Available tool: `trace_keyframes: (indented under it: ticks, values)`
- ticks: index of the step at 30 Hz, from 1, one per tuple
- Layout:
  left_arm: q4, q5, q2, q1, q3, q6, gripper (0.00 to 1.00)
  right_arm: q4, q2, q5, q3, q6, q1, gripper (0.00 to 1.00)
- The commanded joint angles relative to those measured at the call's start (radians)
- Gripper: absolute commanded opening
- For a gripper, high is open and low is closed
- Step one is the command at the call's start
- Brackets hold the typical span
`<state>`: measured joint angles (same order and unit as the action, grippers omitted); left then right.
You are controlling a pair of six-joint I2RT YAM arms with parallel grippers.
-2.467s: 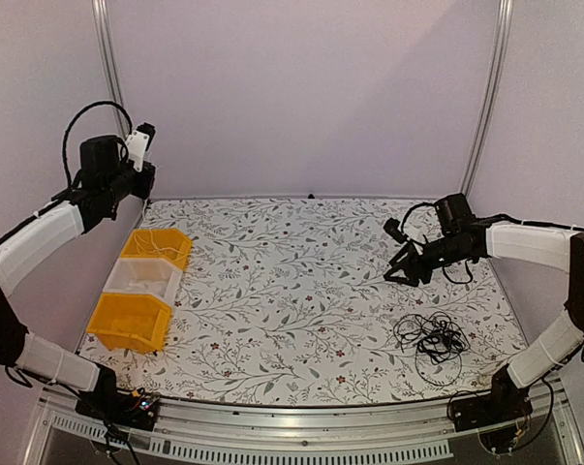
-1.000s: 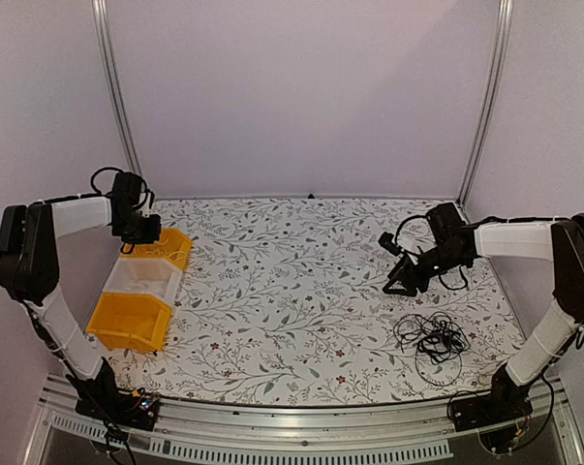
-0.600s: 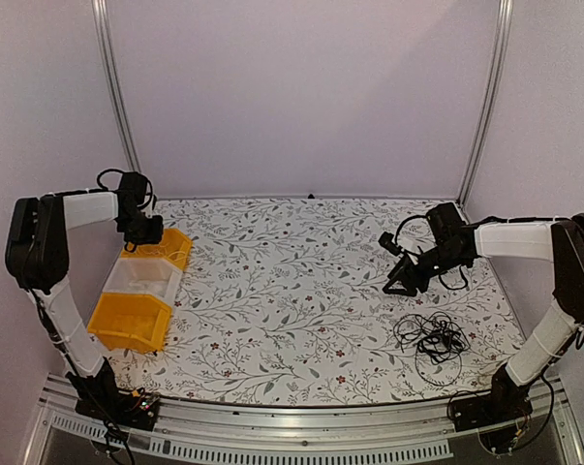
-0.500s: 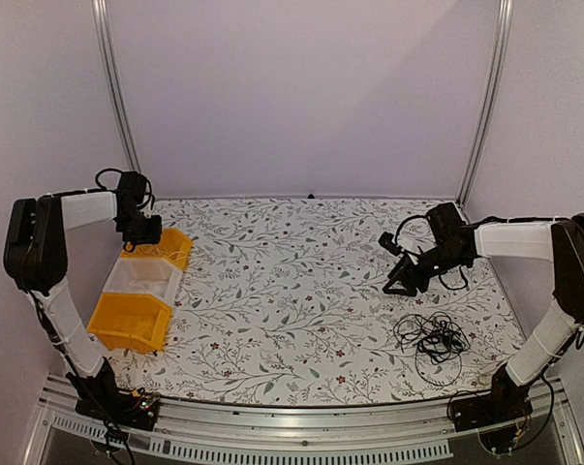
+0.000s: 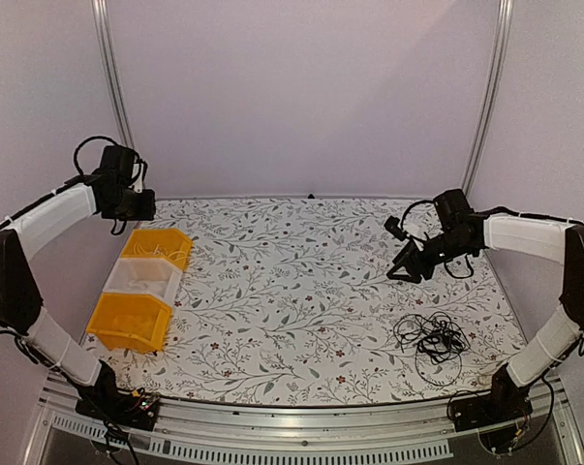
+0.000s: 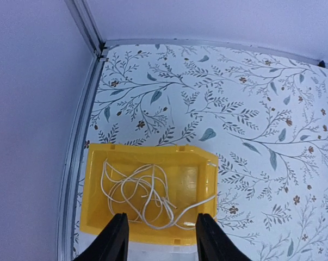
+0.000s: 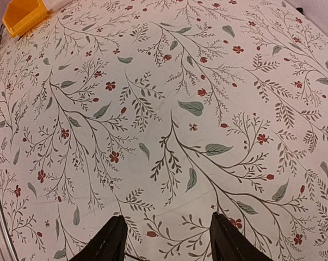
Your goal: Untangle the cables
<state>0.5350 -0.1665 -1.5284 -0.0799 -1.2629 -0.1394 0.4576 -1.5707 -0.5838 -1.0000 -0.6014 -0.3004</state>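
Observation:
The cables [image 5: 431, 337], a loose black tangle of thin wires, lie on the flowered tablecloth at the front right. My right gripper [image 5: 406, 272] hovers behind them, apart from them. In the right wrist view it [image 7: 168, 239] is open over bare cloth, and the cables are out of that view. My left gripper [image 5: 134, 207] hangs above the rear yellow bin [image 5: 160, 246] at the far left. Seen from the left wrist, this gripper [image 6: 162, 239] is open and empty. Below it, a thin white cable [image 6: 144, 197] lies coiled in the yellow bin [image 6: 204, 179].
Three bins stand in a row along the left edge: the rear yellow bin, a clear bin [image 5: 144, 279] and a front yellow bin [image 5: 130, 321]. A metal frame rail [image 6: 79, 147] borders the table on the left. Upright posts [image 5: 486, 97] stand at the back corners.
My left gripper has opened and risen away from the rear yellow bin, where the white cable now lies. My right gripper has lifted slightly. The black tangle has not moved.

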Motion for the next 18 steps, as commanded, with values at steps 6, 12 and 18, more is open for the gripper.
trace_keyframes:
  ticks: [6, 12, 18]
  values:
    - [-0.208, 0.127, 0.141, -0.402, 0.052, 0.066, 0.43, 0.184, 0.091, 0.190, -0.065, -0.053, 0.088, 0.56]
    - [-0.345, 0.157, 0.042, -0.651, 0.063, 0.070, 0.43, 0.324, 0.127, 0.277, -0.008, -0.106, 0.094, 0.55]
    - [-0.323, 0.135, -0.215, -0.831, -0.094, 0.020, 0.43, 0.360, 0.182, 0.287, 0.058, -0.177, 0.090, 0.52]
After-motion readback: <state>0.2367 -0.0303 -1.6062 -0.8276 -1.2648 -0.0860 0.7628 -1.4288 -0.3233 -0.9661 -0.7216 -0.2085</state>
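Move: The black cable tangle lies about 9 cm back and 9 cm to the right of the right hand, some 11 cm below it, on otherwise bare table. From the left hand the tangle is far off, roughly 71 cm to the right, 20 cm back and 20 cm down. The yellow bin with the white cables sits about 4 cm ahead of the left hand, 1 cm left and 18 cm below; the white bin is 6 cm back, 2 cm left. Towards the black tangle both empty hands go: the left sweeps some 35 cm right and 10 cm back from above the yellow bin, arching up and then sinking, turning about 50 degrees clockwise, fingers staying part open. The right hand rises and reaches forward slightly, then draws back and down while travelling about 8 cm right throughout, rolling its left side down, still open and touching nothing. ##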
